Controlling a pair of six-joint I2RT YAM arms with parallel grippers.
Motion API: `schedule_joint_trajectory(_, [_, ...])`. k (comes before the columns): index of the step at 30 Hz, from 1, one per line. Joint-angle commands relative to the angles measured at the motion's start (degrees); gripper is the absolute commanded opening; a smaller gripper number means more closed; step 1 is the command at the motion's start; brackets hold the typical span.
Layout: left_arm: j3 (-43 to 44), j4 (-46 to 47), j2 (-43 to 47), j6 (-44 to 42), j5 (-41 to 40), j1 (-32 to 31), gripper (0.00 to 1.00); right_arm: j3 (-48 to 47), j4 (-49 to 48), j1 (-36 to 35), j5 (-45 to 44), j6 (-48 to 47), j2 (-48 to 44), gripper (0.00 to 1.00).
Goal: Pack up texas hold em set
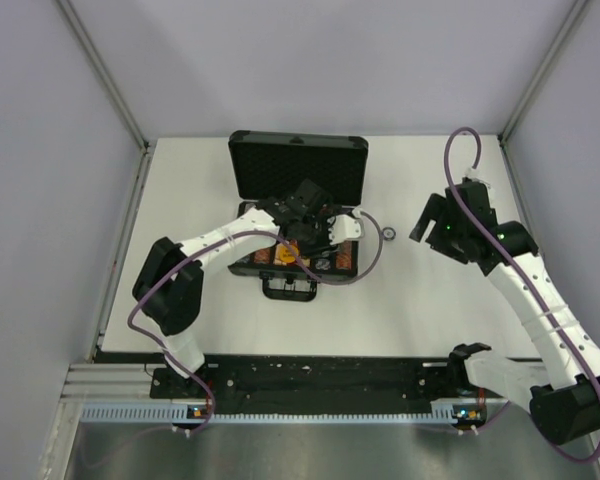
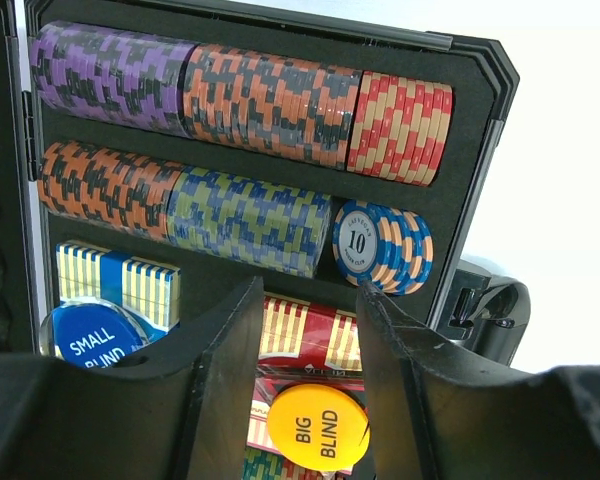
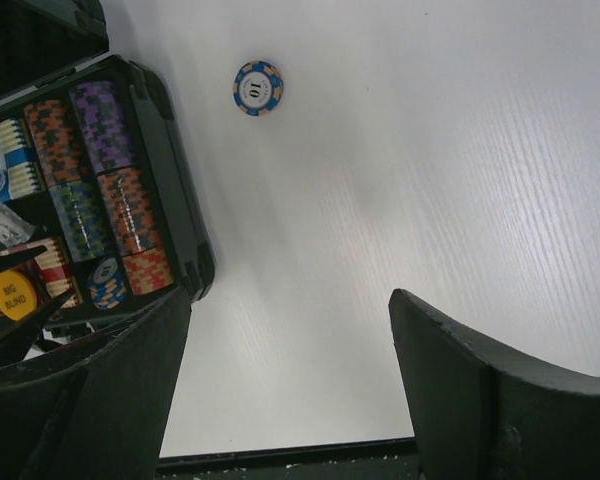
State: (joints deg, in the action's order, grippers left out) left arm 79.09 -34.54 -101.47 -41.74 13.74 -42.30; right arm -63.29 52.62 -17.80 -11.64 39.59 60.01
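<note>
The black case point(image 1: 298, 165) lies open at mid-table, lid up at the back. Inside are rows of multicoloured chips point(image 2: 240, 90), a blue card box point(image 2: 120, 280) with a blue SMALL BLIND button point(image 2: 90, 340) on it, and a red card box point(image 2: 305, 335). My left gripper point(image 2: 310, 290) hangs over the case's right half point(image 1: 315, 225), jaws half closed and empty above a yellow BIG BLIND button point(image 2: 318, 425) on the red box. My right gripper point(image 1: 432, 222) hovers open and empty over bare table point(image 3: 290, 295). A loose blue "10" chip point(image 3: 257, 87) point(image 1: 390, 232) lies right of the case.
The case handle point(image 1: 288, 290) points toward the arm bases. A latch point(image 2: 480, 310) sticks out on the case's side. Grey walls enclose the white table point(image 1: 146, 342) on three sides, and a black rail point(image 1: 320, 375) runs along its near edge.
</note>
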Motion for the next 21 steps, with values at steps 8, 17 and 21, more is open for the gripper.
schedule_joint_trajectory(8, [-7.1, 12.7, 15.5, 10.4, -1.3, 3.4, 0.47, 7.7, -17.4, 0.8, 21.6, -9.1, -2.9, 0.49])
schedule_joint_trajectory(17, [-20.4, 30.9, 31.8, 26.1, -17.7, 5.3, 0.61, 10.6, -29.8, -11.1, 25.4, -10.9, 4.1, 0.36])
schedule_joint_trajectory(21, [-20.8, 30.4, 34.5, 35.6, -23.6, 7.0, 0.79, 9.4, -32.8, -19.0, 21.8, -11.6, 10.6, 0.28])
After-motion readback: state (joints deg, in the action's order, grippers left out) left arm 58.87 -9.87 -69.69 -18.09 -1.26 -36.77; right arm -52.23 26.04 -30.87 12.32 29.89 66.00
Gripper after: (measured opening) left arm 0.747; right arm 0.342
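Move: The blue 10 chips, already in their slot in the case, lie about 25 cm to the right hand's left, 5 cm ahead and 15 cm below. The loose chip on the table is some 16 cm ahead of that hand and 8 cm left, 18 cm below. From the left hand the blue 10 chips are about 2 cm back, 2 cm right and 4 cm below; the BIG BLIND button is 6 cm left, 1 cm ahead, and the SMALL BLIND button 11 cm ahead, 3 cm left. The blue 10 chips are left in their slot as the left hand, already clear, climbs about 14 cm and swings left over the case, untilting, turning counter-clockwise and opening wider. The right hand sweeps some 14 cm left towards these chips, sinking slightly, turning about 35 degrees counter-clockwise and narrowing its empty fingers. ##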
